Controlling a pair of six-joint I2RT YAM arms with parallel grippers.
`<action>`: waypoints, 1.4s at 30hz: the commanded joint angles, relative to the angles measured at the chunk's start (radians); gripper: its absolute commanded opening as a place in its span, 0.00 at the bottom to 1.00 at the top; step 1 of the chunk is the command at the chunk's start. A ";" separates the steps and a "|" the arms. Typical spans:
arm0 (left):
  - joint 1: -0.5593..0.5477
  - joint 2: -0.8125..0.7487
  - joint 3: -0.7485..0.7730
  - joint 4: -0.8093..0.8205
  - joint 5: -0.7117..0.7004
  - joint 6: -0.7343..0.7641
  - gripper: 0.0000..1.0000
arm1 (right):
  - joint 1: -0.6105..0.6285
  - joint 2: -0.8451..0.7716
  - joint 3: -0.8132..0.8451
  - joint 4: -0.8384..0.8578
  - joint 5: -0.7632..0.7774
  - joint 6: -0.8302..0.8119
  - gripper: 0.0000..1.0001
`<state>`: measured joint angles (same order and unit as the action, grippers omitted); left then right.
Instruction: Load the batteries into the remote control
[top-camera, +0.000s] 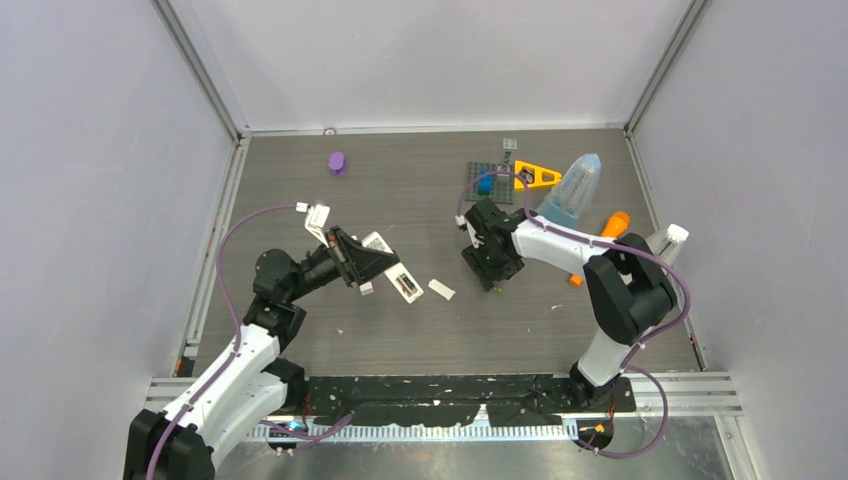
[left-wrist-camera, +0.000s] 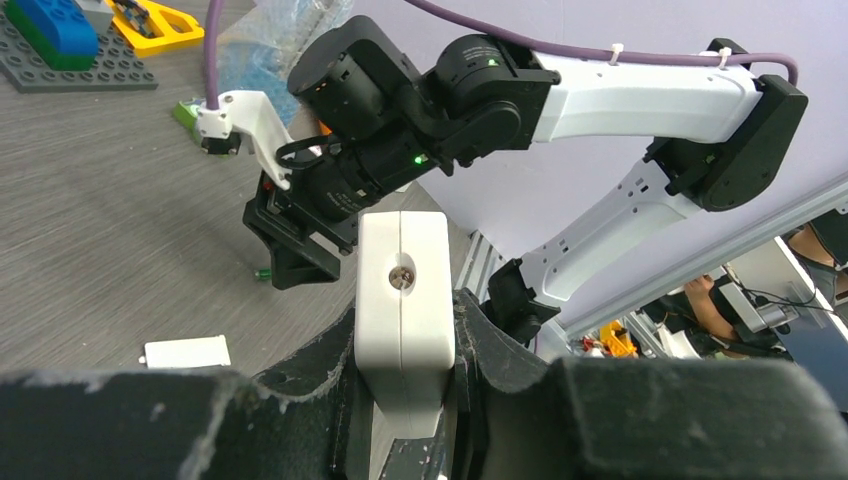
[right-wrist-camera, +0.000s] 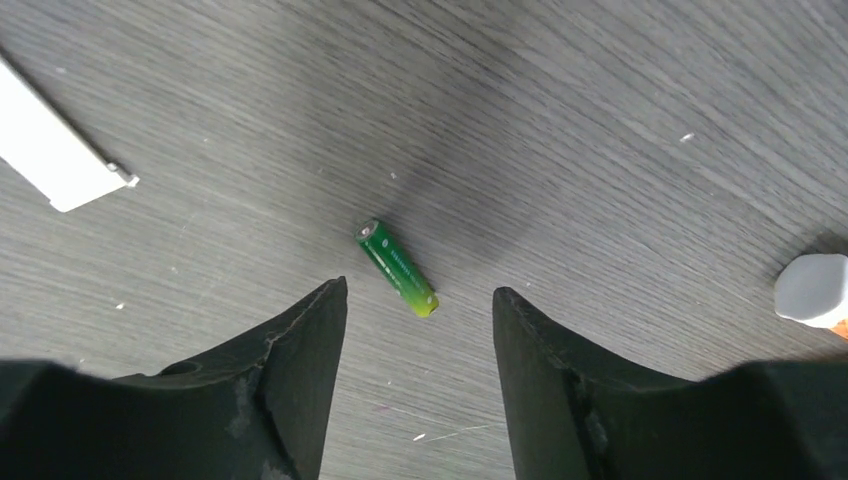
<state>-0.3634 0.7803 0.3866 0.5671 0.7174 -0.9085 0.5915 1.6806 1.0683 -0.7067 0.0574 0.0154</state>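
A white remote control (top-camera: 388, 268) is tilted above the table with my left gripper (top-camera: 350, 257) shut on it. Its battery compartment (top-camera: 407, 288) lies uncovered. In the left wrist view the remote's end (left-wrist-camera: 402, 300) stands up between the two black jaws of the left gripper (left-wrist-camera: 405, 318). One green battery (right-wrist-camera: 398, 268) lies flat on the wood-grain table. My right gripper (right-wrist-camera: 418, 292) hovers open just over it, one fingertip on either side, not touching. The same battery (top-camera: 497, 289) shows as a small speck under the right gripper (top-camera: 494, 273). The white battery cover (top-camera: 441, 289) lies between the arms.
At the back right are a grey brick baseplate (top-camera: 488, 182), a yellow triangle (top-camera: 537, 176), a clear plastic bag (top-camera: 573, 192) and an orange carrot-shaped toy (top-camera: 612, 225). A purple object (top-camera: 337, 162) sits at the back left. A white-capped thing (right-wrist-camera: 812, 288) lies right of the battery.
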 joint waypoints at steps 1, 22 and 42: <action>0.006 -0.012 0.007 0.029 -0.016 0.007 0.00 | -0.002 0.039 0.036 0.023 0.026 -0.037 0.59; 0.006 0.012 0.010 0.014 -0.035 0.000 0.00 | -0.001 0.046 -0.003 0.140 -0.106 0.058 0.08; 0.005 0.157 -0.004 0.307 -0.060 -0.362 0.00 | 0.284 -0.537 0.143 0.428 -0.076 0.280 0.06</action>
<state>-0.3634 0.9234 0.3790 0.7177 0.6811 -1.1213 0.7937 1.1759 1.1545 -0.3805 -0.0277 0.2638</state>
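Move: The loose green battery lies on the table between the right hand's open fingers, about 1 cm ahead, 1 cm left and 2 cm below. From that hand, the remote's back cover lies flat some 13 cm left and level with it, the small orange-and-white toy roughly 17 cm right and 9 cm ahead; the remote is up in the left gripper, about 22 cm left, 5 cm back and 22 cm higher. From the left hand the battery is some 21 cm right, 6 cm ahead and 26 cm below. Lower the right gripper the last 1.5 cm over the battery while closing, ease left a couple of centimetres and pinch it between the fingertips. Then lift it fast, about 26 cm up and 9 cm left, towards the held remote, swinging the fingers some 50 degrees from straight down towards left and forward. Keep the remote gripped in the left hand, bringing it about 2 cm forward with a late roll of 10 degrees. ##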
